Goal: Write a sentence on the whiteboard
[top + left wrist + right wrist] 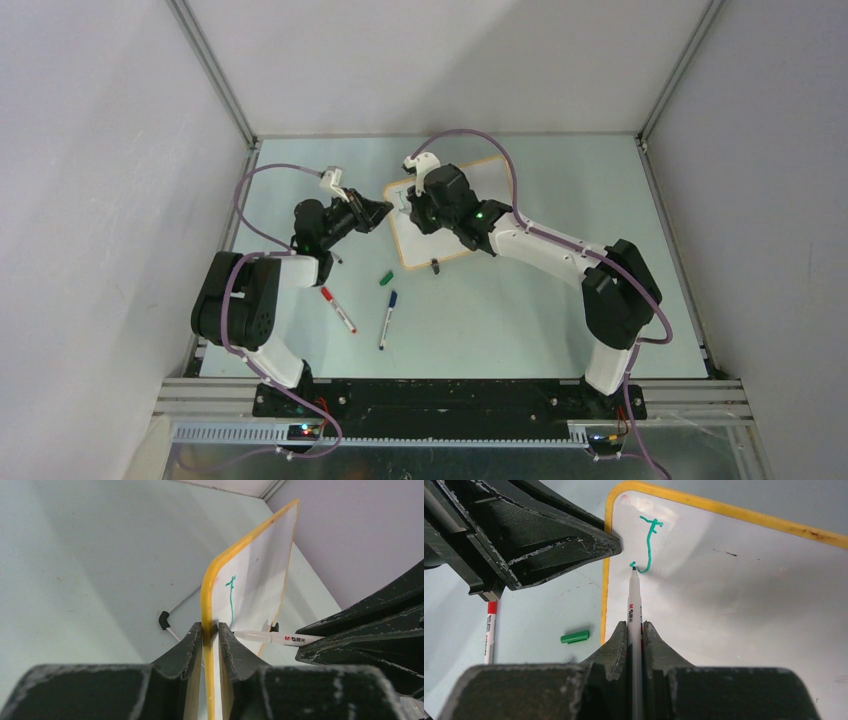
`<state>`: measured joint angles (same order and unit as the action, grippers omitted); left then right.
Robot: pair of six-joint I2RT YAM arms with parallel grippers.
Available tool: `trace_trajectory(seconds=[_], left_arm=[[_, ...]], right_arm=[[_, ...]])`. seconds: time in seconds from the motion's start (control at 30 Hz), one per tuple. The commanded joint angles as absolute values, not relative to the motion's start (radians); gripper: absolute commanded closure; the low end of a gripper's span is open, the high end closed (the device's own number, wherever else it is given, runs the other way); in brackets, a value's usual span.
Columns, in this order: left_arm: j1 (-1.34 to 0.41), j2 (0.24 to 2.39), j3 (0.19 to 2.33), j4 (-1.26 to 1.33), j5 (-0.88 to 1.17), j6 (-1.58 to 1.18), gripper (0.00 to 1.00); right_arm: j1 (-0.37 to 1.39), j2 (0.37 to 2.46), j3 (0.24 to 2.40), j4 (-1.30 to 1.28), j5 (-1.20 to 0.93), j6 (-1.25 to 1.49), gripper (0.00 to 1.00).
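Note:
The whiteboard (425, 245) is held tilted over the table at mid-back, white with an orange-yellow frame. My left gripper (385, 211) is shut on its left frame edge (207, 610), one finger on each side. My right gripper (635, 627) is shut on a white marker (633, 600), which also shows in the left wrist view (280, 638). The marker's tip touches the board near its upper left corner. The green writing (649, 545) there is a hooked stroke like a J with a short bar across the top, and the tip rests at its lower end. The left gripper's fingers (549, 545) sit just left of that stroke.
A green cap (386, 278) lies on the table just left of the board's near corner. A red marker (338, 310) and a blue marker (387, 318) lie nearer the arm bases. A black clip foot (436, 266) sticks out at the board's near edge. Enclosure walls stand on three sides.

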<state>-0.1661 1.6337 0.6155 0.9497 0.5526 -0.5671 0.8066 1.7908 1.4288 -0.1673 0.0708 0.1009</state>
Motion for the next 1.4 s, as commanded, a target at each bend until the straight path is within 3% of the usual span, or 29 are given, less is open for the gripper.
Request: trace_trajectory(seconds=[0.0, 0.7, 0.9, 1.13, 1.37], left_arm=[[-0.176, 1.587, 0.645, 0.969, 0.571, -0.543, 0.80], [-0.176, 1.583, 0.646, 0.967, 0.569, -0.540, 0.78], [-0.175, 1.562, 0.642, 0.966, 0.556, -0.531, 0.63], [-0.173, 1.570, 0.669, 0.962, 0.547, -0.511, 0.57], [-0.166, 1.597, 0.703, 0.962, 0.553, -0.505, 0.56]], right_arm=[[0.794, 1.754, 1.424, -0.174, 0.108, 0.087, 1.00], [0.796, 1.690, 1.411, -0.168, 0.093, 0.095, 1.00], [0.801, 1.640, 1.415, -0.047, 0.064, 0.130, 1.00], [0.740, 1.629, 1.496, 0.112, 0.038, 0.213, 1.00], [0.651, 1.656, 1.657, -0.161, -0.041, 0.273, 1.00]])
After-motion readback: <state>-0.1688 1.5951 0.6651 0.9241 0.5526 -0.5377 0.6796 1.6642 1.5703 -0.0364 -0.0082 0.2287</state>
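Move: The right hand, marker gripped, has its tip on the whiteboard at the foot of the green letter, whose middle lies about 4 cm ahead, 3 cm left and 2 cm below the hand. The green cap is some 14 cm back, 6 cm left, 17 cm below. The left hand has the whiteboard's left edge between its fingers; from there the letter is about 3 cm right and 1 cm ahead, the green cap roughly 15 cm straight back and 14 cm below. Slowly rightward at first, the right hand draws the marker tip about 1 cm along the whiteboard at the letter's foot, then lifts it clear and climbs fast, some 16 cm up, swinging forward late and rolling its left side up by about 20 degrees. Meanwhile the left fingers, still at first, open around the whiteboard's left edge and the hand rises about 3 cm. ##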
